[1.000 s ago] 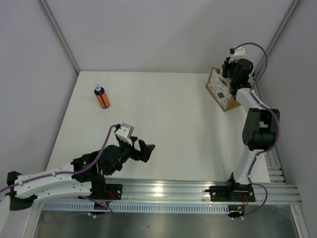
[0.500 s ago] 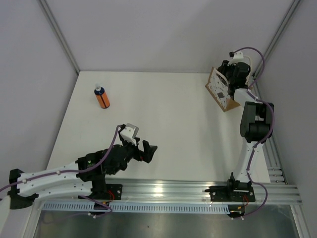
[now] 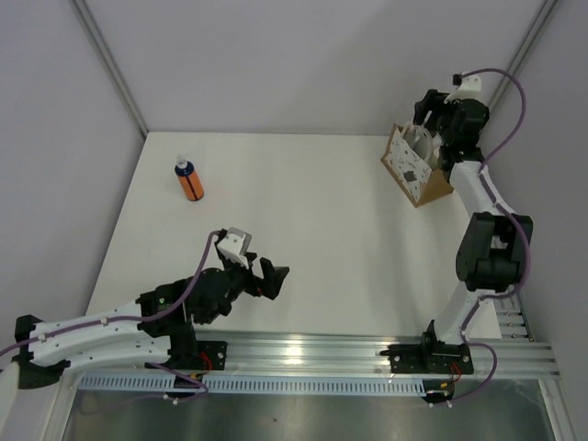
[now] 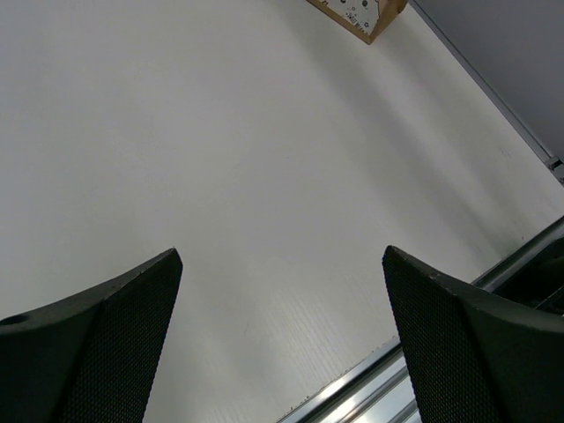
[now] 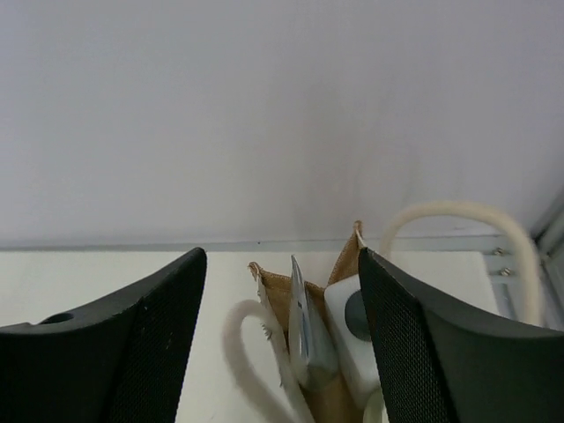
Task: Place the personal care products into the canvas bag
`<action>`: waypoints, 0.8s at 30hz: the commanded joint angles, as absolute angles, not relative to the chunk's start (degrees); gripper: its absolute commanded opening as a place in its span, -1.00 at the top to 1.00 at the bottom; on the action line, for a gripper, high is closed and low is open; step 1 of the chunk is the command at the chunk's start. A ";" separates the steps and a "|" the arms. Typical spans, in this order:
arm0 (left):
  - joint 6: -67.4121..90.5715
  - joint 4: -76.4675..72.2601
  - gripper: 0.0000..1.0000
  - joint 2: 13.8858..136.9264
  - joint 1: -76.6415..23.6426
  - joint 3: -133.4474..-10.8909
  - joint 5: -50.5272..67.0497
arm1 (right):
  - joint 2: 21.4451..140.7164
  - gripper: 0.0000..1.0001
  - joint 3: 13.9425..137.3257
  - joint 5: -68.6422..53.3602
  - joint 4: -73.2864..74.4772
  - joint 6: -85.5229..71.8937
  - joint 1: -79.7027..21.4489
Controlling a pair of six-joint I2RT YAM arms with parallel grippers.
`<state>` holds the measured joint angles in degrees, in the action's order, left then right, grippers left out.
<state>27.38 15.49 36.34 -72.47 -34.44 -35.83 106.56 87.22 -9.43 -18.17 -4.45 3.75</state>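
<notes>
An orange bottle (image 3: 189, 181) with a dark label and a blue-white cap stands upright at the back left of the table. The canvas bag (image 3: 409, 170) stands at the back right, its white dotted panel facing the middle. My right gripper (image 3: 430, 115) hovers above the bag's mouth, open and holding nothing. The right wrist view looks down between the open jaws (image 5: 282, 264) into the bag (image 5: 295, 295). Inside it are a white product with a grey round mark (image 5: 352, 322) and a flat silvery item (image 5: 308, 339). My left gripper (image 3: 274, 277) is open and empty, high over the table's near part.
The bag's white looped handles (image 5: 458, 216) arch up on both sides of its mouth. Grey walls close in behind and to the right of the bag. A metal rail (image 3: 322, 354) runs along the near edge. The left wrist view shows the bag's corner (image 4: 357, 11) far off.
My right gripper has opened over the bag and lifted up and back from its mouth. The left arm shifted only slightly, still open.
</notes>
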 commanded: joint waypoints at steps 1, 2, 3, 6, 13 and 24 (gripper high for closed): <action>26.63 13.97 -0.99 36.91 -72.33 -34.27 -39.63 | 95.82 -0.48 89.91 -0.28 -8.04 -9.39 3.52; 26.63 14.15 -0.99 37.26 -72.33 -34.28 -40.25 | 93.89 -0.49 88.69 -0.18 -6.35 -10.71 3.43; 26.54 14.06 -0.99 37.87 -72.33 -34.36 -40.78 | 91.69 -0.50 87.64 -0.61 -4.68 -12.20 3.34; 26.19 13.02 -0.99 39.19 -72.33 -34.28 -43.67 | 81.24 -0.48 78.78 -3.34 -1.23 -19.15 0.37; 31.79 15.44 -0.99 49.02 -61.73 -39.62 -38.86 | 60.32 -0.50 55.48 7.20 1.32 -17.31 -28.18; 28.85 3.45 -0.98 51.32 -35.53 -40.69 -30.18 | 61.32 -0.49 39.20 18.95 -12.46 -16.46 -51.84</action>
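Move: The orange bottle, the last product still on the table, stands roughly 31 cm ahead of the left hand and 19 cm to its left, its middle some 14 cm lower. From the right hand the bottle is about 58 cm to the left and 11 cm back, 21 cm below. The canvas bag is almost under the right hand, its middle about 2 cm back, 5 cm to the right and 20 cm down. The canvas bag is left behind as the empty, open right hand swings back some 34 cm and left 26 cm, first rising, then sinking, turning counter-clockwise and tipping down. Towards the orange bottle the left hand sets off slowly, then quickens forward and left, fingers wide open, turning about 30 degrees counter-clockwise. ##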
